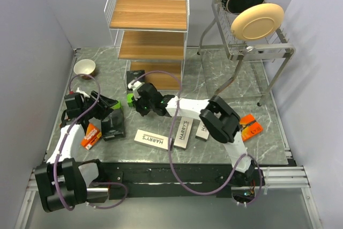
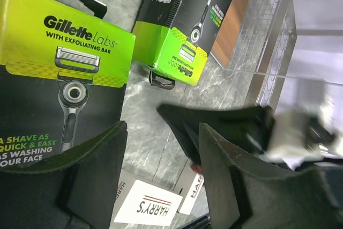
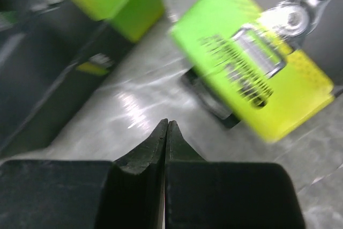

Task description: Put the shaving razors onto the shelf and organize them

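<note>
The shelf [image 1: 147,13] stands at the back, a white wire rack with three wooden tiers. A black razor box with a lime-green end [image 2: 64,52] lies under my left gripper [image 2: 162,143], which is open with nothing held between its fingers. A second black and green box [image 2: 177,46] leans by the shelf foot [image 2: 236,20]. My right gripper [image 3: 167,125] is shut on nothing, hovering low beside that box's green end [image 3: 252,73]. Three white HARRY'S boxes [image 1: 153,139] [image 1: 184,131] [image 1: 202,128] lie near the front. Orange packs lie at the left [image 1: 92,135] and right [image 1: 251,127].
A small bowl [image 1: 84,68] sits at the back left. A grey dish rack [image 1: 257,46] with a cream plate [image 1: 257,21] and a black plate stands at the back right. Both arms meet close together in front of the shelf.
</note>
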### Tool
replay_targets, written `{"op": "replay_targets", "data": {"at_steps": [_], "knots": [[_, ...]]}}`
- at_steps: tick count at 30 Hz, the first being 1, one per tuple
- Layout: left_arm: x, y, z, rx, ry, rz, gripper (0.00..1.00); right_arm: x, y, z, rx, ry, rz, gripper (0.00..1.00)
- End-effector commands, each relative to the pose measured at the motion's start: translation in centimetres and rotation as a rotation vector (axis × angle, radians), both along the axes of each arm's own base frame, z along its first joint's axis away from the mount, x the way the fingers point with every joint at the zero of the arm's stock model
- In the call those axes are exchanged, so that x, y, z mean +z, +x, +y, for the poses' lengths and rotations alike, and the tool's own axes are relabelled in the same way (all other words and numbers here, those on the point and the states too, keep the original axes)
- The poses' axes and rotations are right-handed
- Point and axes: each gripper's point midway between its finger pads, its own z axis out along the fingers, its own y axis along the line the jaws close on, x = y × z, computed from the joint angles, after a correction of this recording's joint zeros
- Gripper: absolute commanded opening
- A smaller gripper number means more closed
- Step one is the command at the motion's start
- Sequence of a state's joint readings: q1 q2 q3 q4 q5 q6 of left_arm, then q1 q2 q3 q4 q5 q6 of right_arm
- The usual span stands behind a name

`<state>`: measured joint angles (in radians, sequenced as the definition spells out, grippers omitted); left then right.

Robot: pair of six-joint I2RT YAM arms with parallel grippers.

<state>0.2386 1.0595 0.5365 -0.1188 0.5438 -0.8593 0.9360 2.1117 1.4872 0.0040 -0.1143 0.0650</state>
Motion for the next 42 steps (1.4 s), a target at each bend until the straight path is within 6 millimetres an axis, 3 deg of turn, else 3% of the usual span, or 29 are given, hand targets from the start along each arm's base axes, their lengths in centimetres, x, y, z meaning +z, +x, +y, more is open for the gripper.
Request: {"op": "replay_targets", "data": {"at_steps": [1,3,10,17,23,33,39,42], "knots": [[1.4,0.2,0.3,0.009,0.002,-0.045,0.62,1.3,4.3,0.5,-0.134,-0.032,-0.164,0.00],[1.5,0.2,0.4,0.013,0.000,-0.055,0.64,0.8,5.6,0.2,-0.192,-0.067,-0.205,0.00],[0.5,-1.1,0.2,0.019,-0.001,-0.035,0.65,3.6,8.4,1.2,-0.248,-0.029,-0.322,0.00],[0.2,-1.5,0.1,0.019,-0.003,-0.029,0.66,4.2,9.2,2.3,-0.290,0.001,-0.327,0.00],[0.6,-1.0,0.1,0.009,-0.011,-0.030,0.80,3.6,9.9,2.3,-0.339,0.014,-0.299,0.00],[1.4,-0.6,0.3,0.013,-0.006,-0.053,0.84,4.4,9.3,2.1,-0.314,-0.013,-0.325,0.00],[2.4,-0.6,0.3,0.017,-0.002,-0.083,0.85,7.0,7.6,1.9,-0.109,-0.084,-0.406,0.00],[2.9,-0.6,0.5,0.026,-0.009,-0.101,0.85,7.0,5.6,2.4,0.063,-0.108,-0.394,0.00]]}}
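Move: The Gillette box half on the bottom shelf has its middle about 11 cm ahead of the closed right fingers, 3 cm to their left and some 3 cm lower; its green end is much nearer. The bottom shelf is centred about 16 cm ahead and 7 cm right; the second Gillette box lies 12 cm left and 5 cm back, and the nearest Harry's box 13 cm back, 6 cm right. From the left hand, the shelf-side box is roughly 11 cm ahead, 10 cm right and 9 cm below. Against the green near end of the half-shelved Gillette box, the right hand drives its shut fingers forward about 8 cm towards the shelf, dipping a little, then rising some 5 cm as it swings clockwise about 15 degrees; it stops with the tips at that end, then eases back about 1 cm. The left hand hovers near the second Gillette box and spreads its fingers wider. ##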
